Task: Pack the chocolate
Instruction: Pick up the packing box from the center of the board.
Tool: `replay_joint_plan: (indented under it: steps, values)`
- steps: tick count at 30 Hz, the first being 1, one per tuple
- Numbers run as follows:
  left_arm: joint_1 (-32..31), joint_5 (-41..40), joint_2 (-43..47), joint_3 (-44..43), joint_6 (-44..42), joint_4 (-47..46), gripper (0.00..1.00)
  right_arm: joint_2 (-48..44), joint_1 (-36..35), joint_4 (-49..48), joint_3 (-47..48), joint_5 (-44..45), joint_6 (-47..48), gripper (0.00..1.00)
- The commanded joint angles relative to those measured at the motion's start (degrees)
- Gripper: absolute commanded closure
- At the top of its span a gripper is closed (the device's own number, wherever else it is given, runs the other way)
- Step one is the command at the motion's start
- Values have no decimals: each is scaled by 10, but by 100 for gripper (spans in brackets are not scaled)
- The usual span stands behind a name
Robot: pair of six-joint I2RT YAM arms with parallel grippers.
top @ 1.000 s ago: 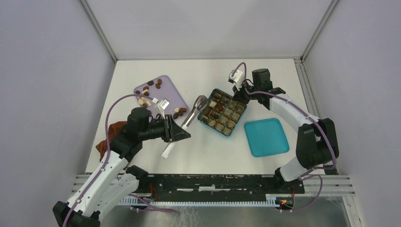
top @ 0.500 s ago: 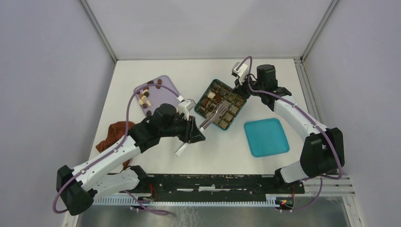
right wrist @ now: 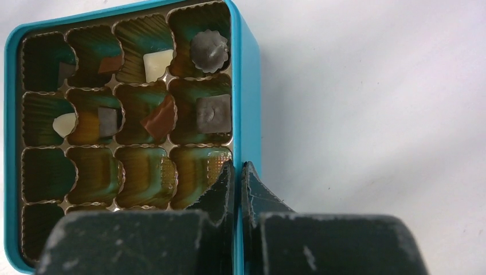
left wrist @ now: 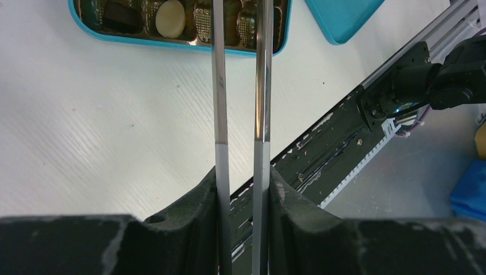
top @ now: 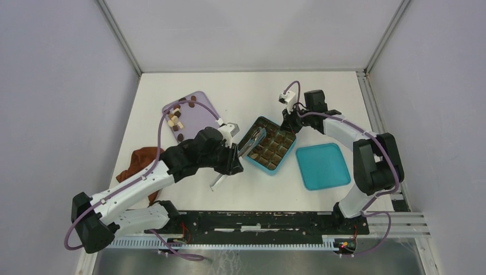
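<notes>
Several small brown and cream chocolate pieces (top: 176, 117) lie on the lilac tray (top: 198, 114). More pieces sit in the cells of the teal box (top: 269, 147), among them a dark square (right wrist: 213, 113) and a cream round (left wrist: 171, 17). My left gripper (top: 232, 159) (left wrist: 243, 183) is shut on the handles of metal tongs (top: 253, 141) (left wrist: 262, 86). The tong tips reach over the box's left cells, and I cannot tell whether they hold anything. My right gripper (top: 286, 121) (right wrist: 238, 172) is shut on the box's wall (right wrist: 245, 86).
The teal lid (top: 322, 166) lies flat to the right of the box. A reddish-brown cloth (top: 137, 161) is bunched at the left, beside the left arm. The black base rail (top: 258, 223) runs along the near edge.
My left arm has swung right from the tray, bringing the tongs over the box. The right gripper has turned and shifted the box slightly toward the near side.
</notes>
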State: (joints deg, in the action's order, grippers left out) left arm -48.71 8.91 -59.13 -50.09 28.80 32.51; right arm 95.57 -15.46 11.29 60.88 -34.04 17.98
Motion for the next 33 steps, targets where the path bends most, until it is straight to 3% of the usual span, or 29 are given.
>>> replay_joint_plan:
  steps: [1,15,26,33]
  values:
    - [-12,-20,-13,-48,-31,14,98,-23,1,-53,2,-16,-22,100]
    - [-15,-8,59,-126,-26,36,98,-212,-7,-56,45,159,74,100]
    - [-15,12,61,-126,-40,35,98,-238,-14,-5,75,168,93,100]
    - [-16,11,41,-107,-35,35,98,-223,-14,-39,1,88,31,100]
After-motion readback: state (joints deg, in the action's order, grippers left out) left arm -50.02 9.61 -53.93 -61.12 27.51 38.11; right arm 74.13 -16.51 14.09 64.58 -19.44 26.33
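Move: My right hand already pinches the rim of the packing box near its right corner; the box's middle lies about 8 cm to its left and 5 cm back, roughly 2 cm lower. From that hand the empty teal lid is some 12 cm to the right, 11 cm back and 5 cm down. My left hand holds the tongs, with the box's middle about 14 cm ahead, 13 cm to its right and 10 cm below. With the rim still pinched in shut fingers, my right hand lifts the packing box quickly off the tabletop, peaking about 17 cm up, drifting some 4 cm right and tipping its fingers upward by 30 degrees, then sinking back slightly. My left hand keeps its grip on the tongs and rises about 9 cm after a short pause, tilting a little. ##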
